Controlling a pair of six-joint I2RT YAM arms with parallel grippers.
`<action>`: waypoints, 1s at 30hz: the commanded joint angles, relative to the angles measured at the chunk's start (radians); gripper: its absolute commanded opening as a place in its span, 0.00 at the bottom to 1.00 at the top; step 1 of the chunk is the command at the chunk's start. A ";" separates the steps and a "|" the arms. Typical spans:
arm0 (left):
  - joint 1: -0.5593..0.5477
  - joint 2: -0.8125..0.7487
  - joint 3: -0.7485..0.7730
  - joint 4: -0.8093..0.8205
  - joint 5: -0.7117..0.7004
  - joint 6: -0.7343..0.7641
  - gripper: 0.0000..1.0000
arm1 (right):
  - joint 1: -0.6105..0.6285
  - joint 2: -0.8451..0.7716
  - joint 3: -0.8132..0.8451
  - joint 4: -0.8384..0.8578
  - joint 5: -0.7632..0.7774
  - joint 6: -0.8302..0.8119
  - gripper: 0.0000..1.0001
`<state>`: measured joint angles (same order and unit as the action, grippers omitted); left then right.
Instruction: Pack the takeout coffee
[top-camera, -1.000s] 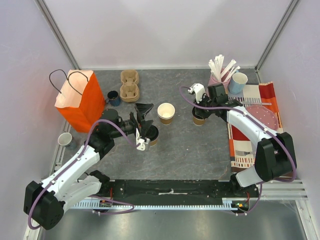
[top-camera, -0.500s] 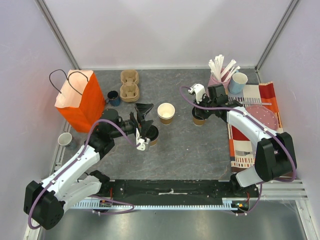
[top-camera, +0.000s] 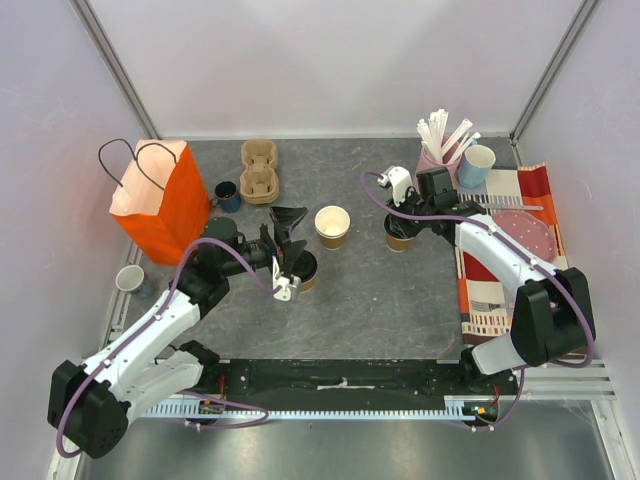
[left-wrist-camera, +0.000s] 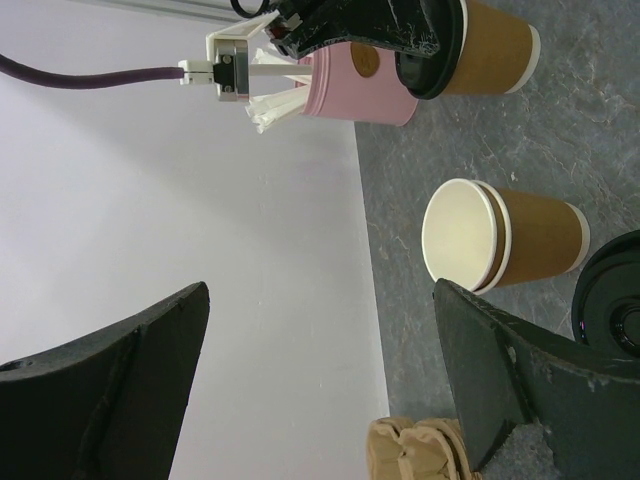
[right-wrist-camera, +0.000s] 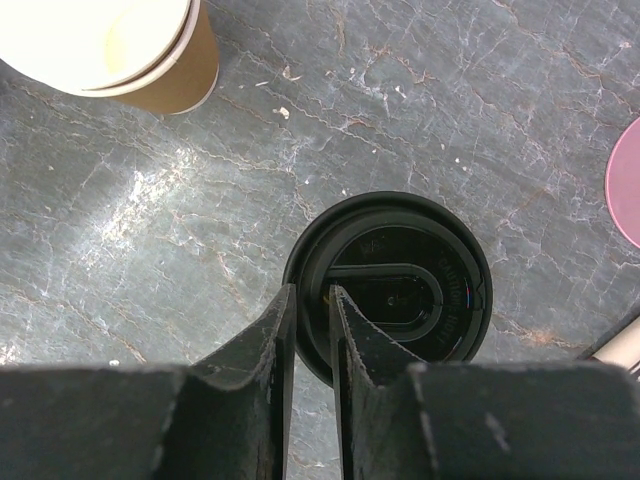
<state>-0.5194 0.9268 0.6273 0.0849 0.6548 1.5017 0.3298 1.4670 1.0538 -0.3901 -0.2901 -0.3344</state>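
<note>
A brown paper cup with a black lid stands right of centre. My right gripper hovers just over it. In the right wrist view the gripper is open only a little, and its narrow jaws straddle the near rim of that lid. A second lidded cup stands beside my left gripper, whose jaws are wide open with nothing between them. Between the two stands an unlidded brown cup, cream inside.
An orange paper bag stands at the left, with cardboard cup carriers and a dark blue mug to its right. At the back right are a pink holder of white sticks, a light blue cup and a striped cloth.
My right gripper's jaws, shut half a second ago, have parted slightly on the lid's rim. Both arms and the cups stay where they were.
</note>
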 joint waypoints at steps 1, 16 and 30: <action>-0.005 0.003 0.035 0.035 0.005 0.011 1.00 | -0.003 -0.030 -0.009 0.002 0.000 0.011 0.28; -0.005 -0.002 0.058 0.021 -0.030 -0.190 1.00 | -0.003 -0.065 0.066 -0.061 -0.030 0.011 0.62; 0.010 0.128 0.310 -0.273 -0.309 -0.935 0.91 | 0.047 -0.091 0.221 -0.037 -0.103 0.055 0.75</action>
<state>-0.5194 1.0069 0.8284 -0.0158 0.4774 0.9321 0.3321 1.4220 1.2152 -0.4831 -0.3279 -0.3355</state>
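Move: The right hand is just above the near-left part of its lidded cup: the cup's middle lies about 2 cm ahead, 2 cm right and 6 cm below. From this hand the stacked open cups stand 14 cm left and 2 cm ahead, the pink straw holder 15 cm ahead and 10 cm right. From the left hand the cardboard carrier is some 23 cm ahead, 9 cm left and 22 cm down; the other lidded cup is 2 cm back and 18 cm below, the stacked cups 7 cm ahead and 8 cm right. Ease the right hand back about 1 cm over the lid while spreading its fingers from a narrow gap to wide, then lift it some 7 cm straight up off the lidded cup, edging forward as it rises. Late on, start the wide-open left gripper forward and up towards the carrier's side, rolling it about 30 degrees so its top tips forward. ##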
